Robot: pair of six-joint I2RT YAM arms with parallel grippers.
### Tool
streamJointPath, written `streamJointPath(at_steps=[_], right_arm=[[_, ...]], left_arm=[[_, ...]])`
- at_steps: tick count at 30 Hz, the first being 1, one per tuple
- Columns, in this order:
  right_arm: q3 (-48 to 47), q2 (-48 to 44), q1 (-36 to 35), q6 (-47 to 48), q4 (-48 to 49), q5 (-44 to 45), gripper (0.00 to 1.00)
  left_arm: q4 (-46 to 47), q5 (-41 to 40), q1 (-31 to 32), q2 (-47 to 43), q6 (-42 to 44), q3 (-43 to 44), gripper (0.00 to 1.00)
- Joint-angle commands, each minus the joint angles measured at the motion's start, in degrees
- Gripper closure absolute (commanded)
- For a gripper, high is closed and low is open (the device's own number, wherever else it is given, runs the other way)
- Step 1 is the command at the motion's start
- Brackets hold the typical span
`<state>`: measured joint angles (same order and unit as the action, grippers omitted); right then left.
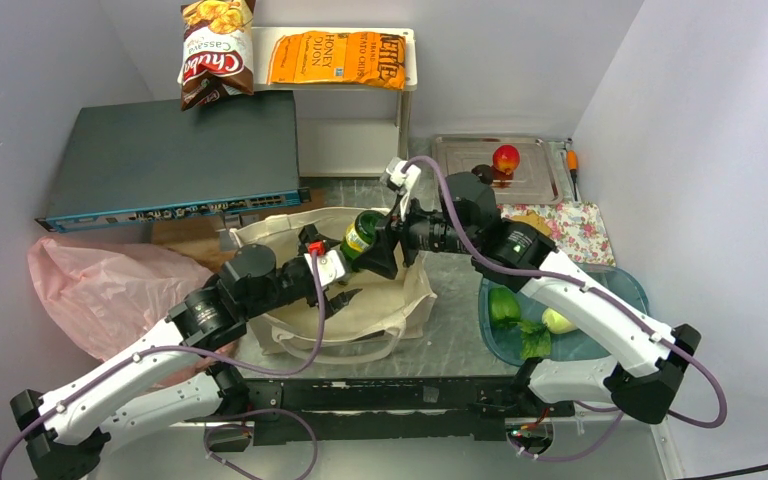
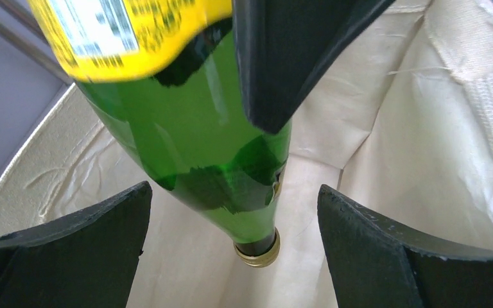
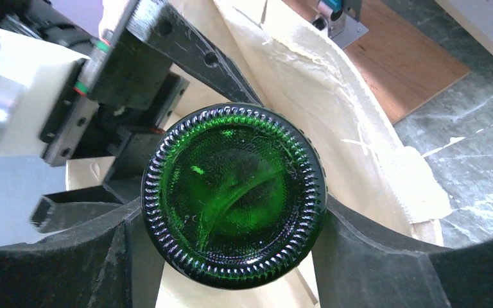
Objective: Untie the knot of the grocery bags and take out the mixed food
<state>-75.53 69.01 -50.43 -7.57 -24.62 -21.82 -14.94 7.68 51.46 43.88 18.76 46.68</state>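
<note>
My right gripper (image 1: 378, 248) (image 3: 231, 215) is shut on the green bottle (image 1: 363, 235) (image 3: 234, 192), its fingers pressing both sides near the ribbed base. The bottle with its yellow label (image 2: 128, 38) hangs neck down over the open beige canvas tote (image 1: 415, 300) (image 2: 423, 128), gold cap (image 2: 257, 253) lowest. My left gripper (image 1: 338, 268) (image 2: 234, 189) stands wide open round the neck, its fingers (image 2: 83, 250) clear of the glass. The pink plastic bag (image 1: 90, 290) lies crumpled at the left; its knot is out of view. Two chip bags (image 1: 217, 50) (image 1: 338, 58) lie on the back shelf.
A red fruit (image 1: 506, 158) sits on a metal tray (image 1: 460, 150) at the back right. A blue dish (image 1: 625, 290) at the right holds greens (image 1: 520, 320) and a white radish (image 1: 558, 320). A dark flat box (image 1: 175, 160) stands at the back left, a floral cloth (image 1: 570, 225) beside the tray.
</note>
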Motion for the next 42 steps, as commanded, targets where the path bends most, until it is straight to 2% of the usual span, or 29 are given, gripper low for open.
streamJointPath(at_steps=[1, 6, 10, 14, 15, 18, 19, 20, 21, 23, 25, 26, 27, 30, 32, 35, 37, 42], right_arm=[[-6.29, -1.72, 1.21, -5.19, 12.56, -2.28, 1.00], [-8.45, -0.79, 3.06, -8.94, 13.54, -4.11, 1.00], [-8.29, -1.02, 3.84, -11.07, 13.58, -5.70, 1.00], [-6.39, -1.94, 4.30, -11.93, 13.23, -6.86, 1.00], [-5.97, -2.11, 4.46, -12.01, 13.28, -7.37, 1.00], [-5.14, -2.87, 5.05, -11.36, 13.49, -7.72, 1.00], [-5.01, -3.19, 5.19, -10.50, 13.25, -7.85, 1.00], [-4.72, -3.70, 5.32, -9.36, 12.74, -8.01, 1.00], [-4.29, -4.42, 5.31, -7.67, 12.08, -8.47, 0.93], [-3.49, -6.12, 5.32, -4.67, 9.47, -9.17, 0.55], [-4.26, -6.92, 5.29, -0.38, 4.02, -9.76, 0.27], [-5.31, -7.03, 5.26, 2.26, 0.10, -10.13, 0.17], [-6.46, -6.88, 5.34, 4.94, -4.06, -10.33, 0.12], [-10.17, -6.11, 5.32, 13.55, -14.88, -10.23, 0.01], [-14.07, -4.13, 5.20, 18.46, -21.97, -9.47, 0.00], [-17.10, -1.44, 5.25, 22.92, -29.16, -8.05, 0.00], [-18.00, -0.30, 5.13, 24.45, -29.37, -7.96, 0.00], [-16.71, 1.84, 4.20, 26.60, -24.40, -10.27, 0.00]], left_arm=[[4.41, -2.79, -0.81, -0.28, -4.56, -1.70, 0.01], [5.61, -3.04, -1.05, 0.39, -5.44, -2.30, 0.01], [6.97, -5.23, -1.10, 1.70, -4.70, -0.78, 0.14], [5.16, -2.84, -1.10, 3.18, -4.08, 3.93, 0.23], [4.38, -1.47, -1.10, 3.55, -3.93, 5.09, 0.32], [-0.17, 3.67, -1.06, 4.87, -0.85, 8.50, 0.82], [-1.81, 3.96, -1.07, 5.10, 0.07, 9.31, 0.95], [-3.11, 3.44, -1.09, 5.16, 1.05, 10.01, 1.00], [-4.10, 2.79, -1.09, 5.00, 2.44, 10.48, 1.00], [-4.83, 1.73, -1.11, 4.04, 6.63, 10.71, 1.00], [-5.47, 0.81, -1.10, 3.31, 12.08, 11.31, 1.00], [-6.24, 0.76, -1.10, 3.43, 14.34, 11.93, 1.00], [-7.37, 0.72, -1.06, 3.78, 16.66, 12.88, 1.00], [-12.30, 1.03, -1.10, 5.51, 23.39, 16.45, 1.00], [-15.65, 1.75, -0.93, 6.84, 27.43, 18.78, 1.00], [-18.58, 1.09, -0.84, 8.89, 27.43, 22.34, 1.00], [-21.36, 2.71, -0.19, 9.89, 30.23, 23.73, 1.00], [-22.96, -0.51, 1.44, 11.65, 36.36, 24.89, 1.00]])
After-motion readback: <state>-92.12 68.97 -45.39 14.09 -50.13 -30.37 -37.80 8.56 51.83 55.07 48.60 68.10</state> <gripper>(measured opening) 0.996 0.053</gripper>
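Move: The green bottle, base up and neck slanting down, is still in the right hand, its middle roughly 3 cm below and 1 cm to the left of that hand. From the left hand, wide open beside it, its middle is about 2 cm ahead, 3 cm to the right and 3 cm above. The open grocery bag's middle lies some 3 cm ahead, 2 cm to the left and 17 cm below the left hand; the blue basket is about 38 cm to the right, 5 cm ahead and 30 cm below the right hand. Over the grocery bag's mouth the left hand edges about 2 cm forward with a slight dip and closes to half-open around the green bottle's neck end, then rises about 4 cm and rolls its left side up some 25 degrees, its fingers nearly shut at the end. The right hand first rises about 5 cm with the bottle, then opens wide to let go of it and draws off about 5 cm to its right and a little back, tipping up slightly. ##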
